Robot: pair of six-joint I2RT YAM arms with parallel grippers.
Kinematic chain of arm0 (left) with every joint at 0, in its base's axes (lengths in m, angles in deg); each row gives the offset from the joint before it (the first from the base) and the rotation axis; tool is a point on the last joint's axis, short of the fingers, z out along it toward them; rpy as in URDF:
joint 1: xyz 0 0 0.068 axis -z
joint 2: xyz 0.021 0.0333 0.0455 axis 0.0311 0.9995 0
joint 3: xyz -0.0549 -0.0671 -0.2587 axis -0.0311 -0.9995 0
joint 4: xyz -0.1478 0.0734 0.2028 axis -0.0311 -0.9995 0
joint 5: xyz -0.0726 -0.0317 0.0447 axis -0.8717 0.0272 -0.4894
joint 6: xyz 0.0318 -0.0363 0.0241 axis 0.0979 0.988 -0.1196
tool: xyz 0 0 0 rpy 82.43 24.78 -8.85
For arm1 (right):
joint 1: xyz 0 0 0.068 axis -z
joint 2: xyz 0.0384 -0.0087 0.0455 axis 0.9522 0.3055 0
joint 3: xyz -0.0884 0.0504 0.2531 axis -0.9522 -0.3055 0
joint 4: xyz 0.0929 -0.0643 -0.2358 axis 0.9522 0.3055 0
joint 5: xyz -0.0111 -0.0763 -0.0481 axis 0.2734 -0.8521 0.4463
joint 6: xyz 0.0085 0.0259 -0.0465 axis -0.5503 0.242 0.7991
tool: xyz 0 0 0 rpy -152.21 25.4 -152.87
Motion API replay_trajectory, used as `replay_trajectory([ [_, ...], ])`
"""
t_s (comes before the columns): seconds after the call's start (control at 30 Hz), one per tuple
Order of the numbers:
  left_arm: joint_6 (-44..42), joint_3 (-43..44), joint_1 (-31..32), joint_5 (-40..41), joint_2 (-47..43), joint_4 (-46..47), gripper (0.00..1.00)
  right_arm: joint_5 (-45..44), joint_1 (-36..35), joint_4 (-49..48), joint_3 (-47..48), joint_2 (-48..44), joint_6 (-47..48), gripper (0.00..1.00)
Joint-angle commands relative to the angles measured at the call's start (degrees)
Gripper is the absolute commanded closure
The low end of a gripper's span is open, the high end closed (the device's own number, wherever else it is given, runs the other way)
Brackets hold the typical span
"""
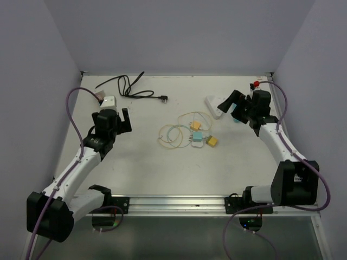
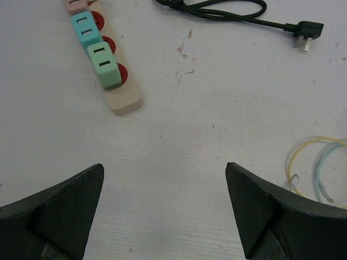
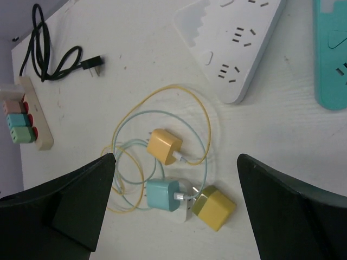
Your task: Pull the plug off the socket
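A small white socket cube (image 3: 183,213) lies mid-table with a teal plug (image 3: 162,195) and an olive-yellow plug (image 3: 216,207) against it. An orange-yellow plug (image 3: 164,145) lies loose just beyond them among thin yellow and blue cables (image 1: 173,135). My right gripper (image 3: 175,156) is open and hangs above this cluster, holding nothing; in the top view it (image 1: 232,106) is beside a white power strip (image 1: 213,106). My left gripper (image 2: 164,165) is open over bare table, short of a beige power strip (image 2: 126,100) that carries a green plug (image 2: 104,65) and a teal plug (image 2: 85,27).
The white power strip (image 3: 233,38) shows no plug in the sockets in view. A teal strip (image 3: 331,54) lies just right of the white one. A black cable (image 1: 133,89) with its plug (image 2: 308,30) sits at the back left. Grey walls enclose the table on three sides.
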Motion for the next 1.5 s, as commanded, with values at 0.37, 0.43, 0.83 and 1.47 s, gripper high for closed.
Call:
replay_trajectory([
  [0.37, 11.2, 7.7, -6.3, 8.6, 20.9, 7.2, 0.07, 9.3, -4.1, -1.9, -9.1, -14.6, 4.9, 0.01],
  [0.43, 11.4, 9.6, -6.8, 9.7, 26.0, 8.6, 0.08, 10.4, -4.4, -3.8, -10.1, -14.3, 3.9, 0.01],
  [0.83, 9.1, 18.4, -12.8, 9.5, 44.6, 14.2, 0.18, 12.5, -5.0, -6.1, -11.9, -15.6, 2.8, 0.01],
  [1.47, 9.9, 15.3, -13.3, 0.2, 41.6, 6.9, 0.68, 14.5, -5.0, -6.9, -12.1, -14.6, 1.5, 0.01],
])
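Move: The green plug, seated in the near end of the beige socket strip, lies about 12 cm ahead of my left hand, 9 cm to its left and 12 cm below. The teal plug stands some 4 cm beyond it and 1 cm farther left, the pink one about 7 cm beyond it and 3 cm farther left. The black cable plug is roughly 21 cm ahead of my left hand, 20 cm right, 15 cm lower. From my right hand the green plug is some 58 cm left, 4 cm ahead, 12 cm below. I sweep my left hand forward, down and left, about 12 cm ahead and as much down, onto the green plug, turning it some 25 degrees counter-clockwise and tipping the fingers down; late in the descent I close them halfway and pinch the plug from its left and right. My open right hand backs away from the white power strip, drifting left and slightly up, then stops. ##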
